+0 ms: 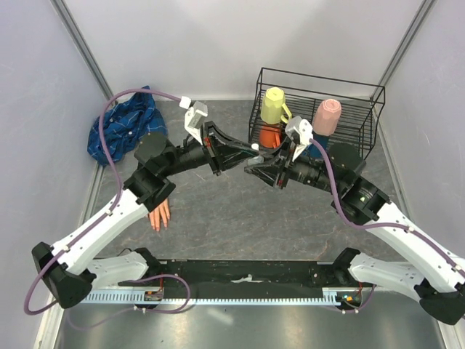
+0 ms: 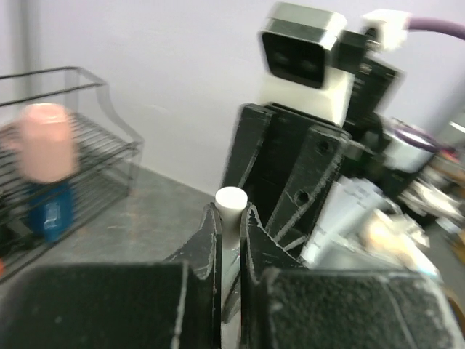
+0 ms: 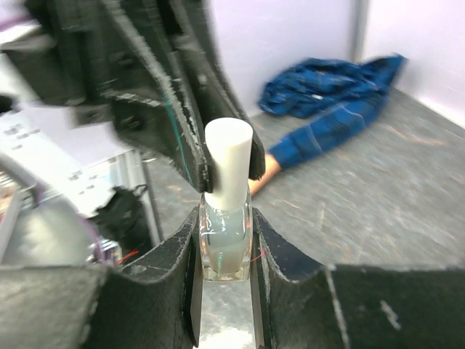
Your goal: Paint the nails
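Observation:
In the middle of the table, held in the air, is a small clear bottle [image 3: 226, 243] with a white cap [image 3: 228, 163]. My right gripper [image 3: 226, 225] is shut on its glass body. My left gripper [image 2: 230, 218] is shut beside the white cap [image 2: 231, 205], on the opposite side. In the top view the two grippers, left [image 1: 245, 154] and right [image 1: 258, 166], meet tip to tip. The peach mannequin hand [image 1: 159, 216] lies flat below my left arm, partly hidden by it. Its nails are too small to make out. The blue plaid sleeve [image 1: 123, 127] is bunched at the back left.
A black wire rack [image 1: 363, 102] stands at the back right, holding a yellow cup [image 1: 275, 104], a pink cup [image 1: 327, 115] and an orange item [image 1: 270, 134]. The rack sits close behind the two grippers. Walls close the table on three sides.

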Robot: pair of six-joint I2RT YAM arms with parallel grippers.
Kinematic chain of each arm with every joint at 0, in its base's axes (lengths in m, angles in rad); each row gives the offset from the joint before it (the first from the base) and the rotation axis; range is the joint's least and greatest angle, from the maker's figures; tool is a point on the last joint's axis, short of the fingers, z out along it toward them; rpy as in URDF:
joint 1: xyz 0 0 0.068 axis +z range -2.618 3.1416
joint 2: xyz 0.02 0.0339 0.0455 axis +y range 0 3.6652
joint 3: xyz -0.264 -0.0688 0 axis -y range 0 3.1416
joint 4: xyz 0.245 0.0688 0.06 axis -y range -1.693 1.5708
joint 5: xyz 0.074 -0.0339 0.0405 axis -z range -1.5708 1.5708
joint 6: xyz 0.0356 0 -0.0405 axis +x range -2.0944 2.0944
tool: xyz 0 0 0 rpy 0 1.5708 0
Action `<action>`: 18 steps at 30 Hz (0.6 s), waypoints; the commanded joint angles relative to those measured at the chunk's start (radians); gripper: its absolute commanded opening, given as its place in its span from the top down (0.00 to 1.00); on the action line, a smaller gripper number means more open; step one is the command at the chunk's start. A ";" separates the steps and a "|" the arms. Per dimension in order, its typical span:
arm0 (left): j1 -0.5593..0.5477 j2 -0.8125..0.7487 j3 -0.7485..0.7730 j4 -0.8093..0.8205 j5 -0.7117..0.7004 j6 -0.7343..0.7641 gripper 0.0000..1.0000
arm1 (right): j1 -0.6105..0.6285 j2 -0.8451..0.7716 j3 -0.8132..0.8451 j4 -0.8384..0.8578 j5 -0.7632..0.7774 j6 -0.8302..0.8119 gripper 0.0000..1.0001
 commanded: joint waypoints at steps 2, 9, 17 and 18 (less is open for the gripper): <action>0.053 0.105 -0.031 0.340 0.700 -0.258 0.98 | 0.002 -0.046 -0.058 0.253 -0.273 0.038 1.00; 0.073 0.124 0.044 0.145 0.795 -0.174 0.98 | 0.002 -0.034 -0.094 0.324 -0.387 0.092 1.00; 0.093 0.006 0.142 -0.352 0.206 0.109 0.21 | 0.002 -0.041 -0.054 0.132 -0.224 -0.030 1.00; 0.093 -0.025 0.141 -0.358 0.190 0.099 0.12 | 0.002 -0.040 -0.043 0.099 -0.195 -0.042 1.00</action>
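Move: Right in the left hand's closed fingers is the white cap of the upright nail polish bottle, whose middle lies about 3 cm straight below that hand. The right hand holds the same bottle lower down, its middle about 2 cm above the pads. From the left hand the painted hand lies some 26 cm left, 5 cm ahead and roughly 35 cm below; the orange mug is about 28 cm ahead, 8 cm right and 32 cm below. Screwing the cap on, both hands draw back together about 6 cm, the left turning some 30 degrees clockwise on the cap while the right, gripping the bottle throughout, turns about 20 degrees counter-clockwise. Then both ease forward 2 to 3 cm, partly turning back, as the left fingers spread wide and let go of the cap. ##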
